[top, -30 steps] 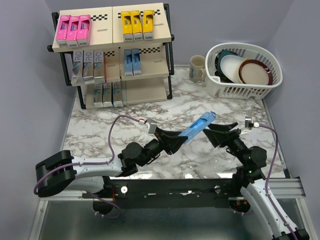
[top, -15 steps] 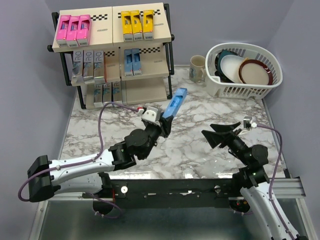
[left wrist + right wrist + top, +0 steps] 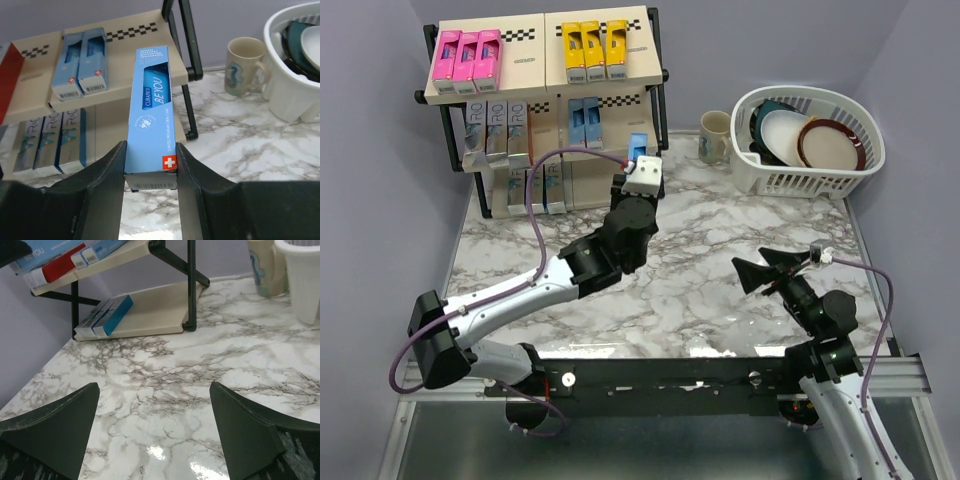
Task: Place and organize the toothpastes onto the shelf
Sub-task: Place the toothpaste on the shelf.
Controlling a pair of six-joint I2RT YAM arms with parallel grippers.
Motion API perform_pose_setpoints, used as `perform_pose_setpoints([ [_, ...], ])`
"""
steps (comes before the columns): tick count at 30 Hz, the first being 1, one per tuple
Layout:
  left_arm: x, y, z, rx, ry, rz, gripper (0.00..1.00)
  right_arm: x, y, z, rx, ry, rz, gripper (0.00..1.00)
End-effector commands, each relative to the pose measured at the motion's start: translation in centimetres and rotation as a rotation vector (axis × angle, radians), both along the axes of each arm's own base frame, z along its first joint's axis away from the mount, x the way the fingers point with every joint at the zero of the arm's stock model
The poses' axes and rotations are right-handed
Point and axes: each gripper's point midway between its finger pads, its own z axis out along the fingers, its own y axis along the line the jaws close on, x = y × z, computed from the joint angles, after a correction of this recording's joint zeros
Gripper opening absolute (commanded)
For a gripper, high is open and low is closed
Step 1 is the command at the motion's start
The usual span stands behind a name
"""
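My left gripper [image 3: 636, 172] is shut on a light blue toothpaste carton [image 3: 152, 112], gripped near its barcode end. The carton points at the right half of the shelf's [image 3: 610, 180] middle board [image 3: 120, 95], beside two light blue toothpastes [image 3: 82, 62] lying there. Pink [image 3: 467, 55] and yellow [image 3: 595, 48] toothpastes fill the top board. Silver ones [image 3: 495, 128] stand at middle left and teal ones [image 3: 535, 187] at bottom left. My right gripper [image 3: 760, 268] hangs open over bare marble at the near right, with nothing between its fingers [image 3: 240, 435].
A white dish basket [image 3: 810, 140] with plates and bowls stands at the back right, with a beige mug [image 3: 714, 135] just left of it. The shelf's black right post [image 3: 187, 55] stands close to the held carton. The marble tabletop [image 3: 700, 290] spreads between the arms.
My left arm has swung the blue carton from the middle of the table up to the shelf's middle tier. My right gripper has opened a little wider and drawn back slightly.
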Motion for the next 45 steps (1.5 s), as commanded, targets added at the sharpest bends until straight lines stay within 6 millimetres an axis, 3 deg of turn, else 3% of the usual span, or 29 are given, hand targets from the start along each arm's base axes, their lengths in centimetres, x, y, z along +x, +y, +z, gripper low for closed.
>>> perform_pose_setpoints([
  [1,2.8,2.1,2.0,0.046,-0.006,0.113,0.12,0.2,-1.3,-0.8,-0.015,-0.017,-0.075,1.00],
  [10,7.2,1.1,2.7,0.123,-0.005,0.164,0.12,0.0,-1.3,-0.8,0.005,-0.032,-0.076,1.00],
  [26,13.9,2.2,-0.9,0.185,0.027,0.257,0.17,0.0,-0.9,-1.2,0.016,-0.019,-0.056,1.00],
  [45,17.6,3.3,-2.0,0.227,-0.011,0.235,0.22,-0.2,-0.3,-1.4,0.013,-0.017,-0.021,1.00],
])
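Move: The left hand holds the blue toothpaste box by its near end; the box's free slot on the middle shelf has its middle about 24 cm ahead, 5 cm to the left and 4 cm lower. Two shelved blue boxes lie right beside that slot, centred some 6 cm to its left and level with it, and the rack's right post stands about 11 cm to its right. From the right hand the slot is roughly 34 cm ahead, 33 cm left and 8 cm higher. The left arm carries the blue toothpaste box far end first onto the middle shelf's free strip, reaching about 16 cm forward while easing a little left, first rising slightly, then dipping some 5 cm and lifting barely a centimetre again near the end. On the way the wrist swings about 15 degrees counter-clockwise and rolls its left side up by nearly as much, lining the box up with the two shelved blue ones, while the fingers keep their hold on its near end. ##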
